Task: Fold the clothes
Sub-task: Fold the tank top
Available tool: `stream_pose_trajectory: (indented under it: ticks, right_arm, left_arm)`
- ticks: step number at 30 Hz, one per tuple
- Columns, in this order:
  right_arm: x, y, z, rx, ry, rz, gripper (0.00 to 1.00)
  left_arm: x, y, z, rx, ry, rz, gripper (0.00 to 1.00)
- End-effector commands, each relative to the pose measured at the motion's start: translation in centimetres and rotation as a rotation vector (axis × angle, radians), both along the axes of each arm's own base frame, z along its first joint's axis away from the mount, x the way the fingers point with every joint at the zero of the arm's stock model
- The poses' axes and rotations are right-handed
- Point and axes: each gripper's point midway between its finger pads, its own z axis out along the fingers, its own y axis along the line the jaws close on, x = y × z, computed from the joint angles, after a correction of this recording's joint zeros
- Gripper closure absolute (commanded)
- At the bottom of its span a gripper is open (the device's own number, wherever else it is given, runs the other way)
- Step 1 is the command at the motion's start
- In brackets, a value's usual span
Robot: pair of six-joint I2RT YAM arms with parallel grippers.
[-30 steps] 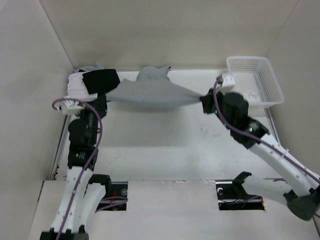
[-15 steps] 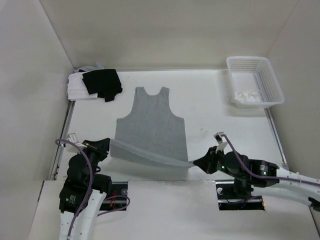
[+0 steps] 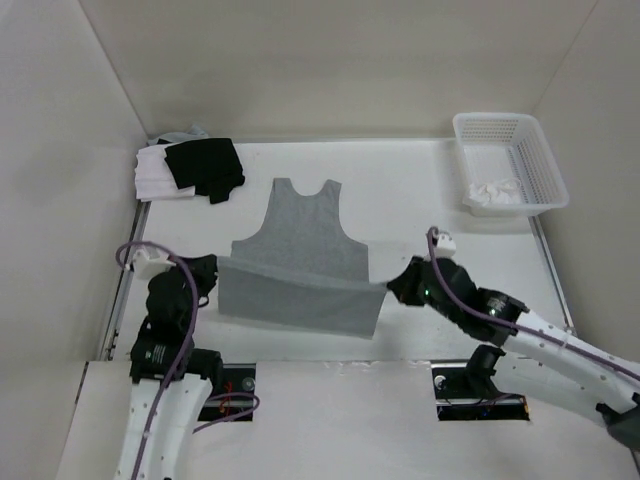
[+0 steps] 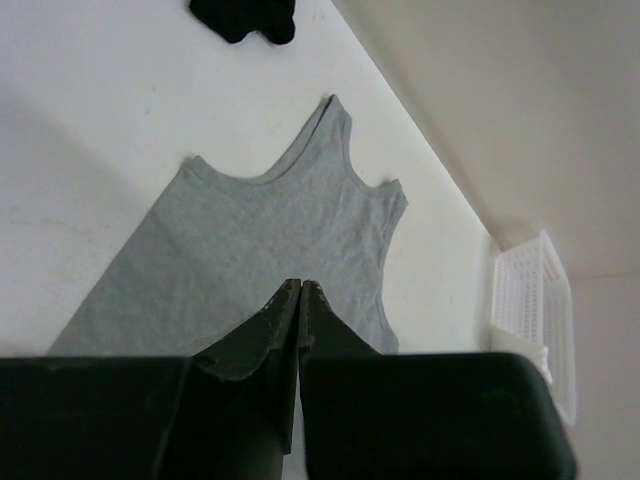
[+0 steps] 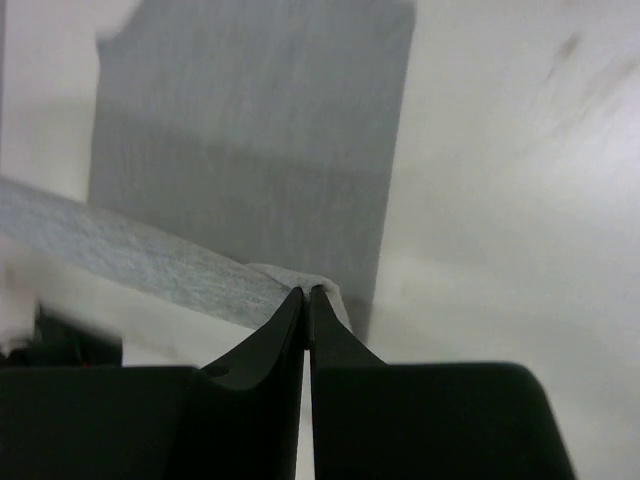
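Note:
The clothes, a grey tank top (image 3: 305, 225), lie on the white table with the straps toward the far wall. The bottom hem is lifted off the table and stretched taut between both grippers, with the lower body hanging in a fold beneath it. My left gripper (image 3: 213, 268) is shut at the hem's left corner, and its wrist view shows shut jaws (image 4: 301, 285) over the top (image 4: 260, 230). My right gripper (image 3: 391, 286) is shut on the right hem corner (image 5: 308, 290), and the hem band (image 5: 150, 260) runs off to the left.
A white basket (image 3: 495, 118) holding a small white cloth (image 3: 497, 190) stands at the far right. A black garment (image 3: 205, 165) lies on a folded white stack (image 3: 150, 180) in the far left corner. Enclosure walls close in the table on three sides.
A second ago both grippers held the top stretched at the far end. They drew it to the near edge, laying it flat, and have now carried the hem back over the body.

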Motion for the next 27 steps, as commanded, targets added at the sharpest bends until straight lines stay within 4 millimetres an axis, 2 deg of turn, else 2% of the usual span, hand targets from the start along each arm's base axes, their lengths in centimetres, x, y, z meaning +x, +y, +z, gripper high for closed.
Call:
stream_pose_trajectory:
  ticks: [1, 5, 11, 15, 21, 22, 23, 25, 27]
  right_arm:
    - [7.1, 0.9, 5.7, 0.105, -0.177, 0.013, 0.95]
    - [13.9, -0.2, 6.2, 0.110, -0.187, -0.045, 0.94]
    - [22.1, 0.3, 5.5, 0.079, -0.164, -0.078, 0.94]
    - [26.6, 1.5, 4.1, 0.064, -0.130, -0.067, 0.94]
    - [32.7, 1.8, 1.6, 0.062, -0.080, -0.096, 0.92]
    - [33.5, 1.7, 1.4, 0.062, -0.078, -0.110, 0.90]
    - [34.2, 1.5, 1.0, 0.065, -0.070, -0.127, 0.83]
    - [34.4, 1.3, 1.0, 0.068, -0.074, -0.147, 0.61]
    - [33.5, 0.6, 1.8, 0.065, -0.097, -0.179, 0.47]
  left_arm:
    - [5.9, -0.1, 1.2, -0.046, -0.089, 0.044, 1.00]
    - [11.0, 0.8, 0.0, -0.043, -0.063, 0.111, 1.00]
    - [17.1, 1.5, -1.4, -0.031, -0.025, 0.167, 1.00]
    - [20.7, 2.0, -3.2, -0.021, 0.016, 0.186, 1.00]
    - [26.7, 2.0, -5.3, 0.008, 0.057, 0.174, 0.97]
    - [27.3, 1.9, -5.3, 0.008, 0.055, 0.167, 0.95]
    - [28.2, 1.7, -5.3, 0.013, 0.052, 0.154, 0.89]
    - [29.1, 0.8, -4.8, 0.023, 0.038, 0.104, 0.76]
    - [27.7, 0.2, -3.7, 0.026, 0.012, 0.084, 0.65]
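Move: My two hands still hold the hem corners of the tank top up off the table. Its landing line, across the armholes, is about 27 cm ahead of my left hand and 10 cm below, 33 cm ahead of my right and 4 cm below, both within 1 cm sideways. The left strap lies some 37 cm ahead and 11 cm right of my left hand, the black shirt 39 cm ahead and 8 cm left. From my right hand, the right strap is about 41 cm ahead and 11 cm left. I sweep both hands forward together, carrying the pinched hem over the body of the tank top towards the straps, about 27 cm with my left and 33 cm with my right. My left hand sinks on the way, mostly early, tipping its fingers slightly down; my right stays nearly level until it dips at the end. As they slow down, both grippers part and let go of the hem, the right wider. ##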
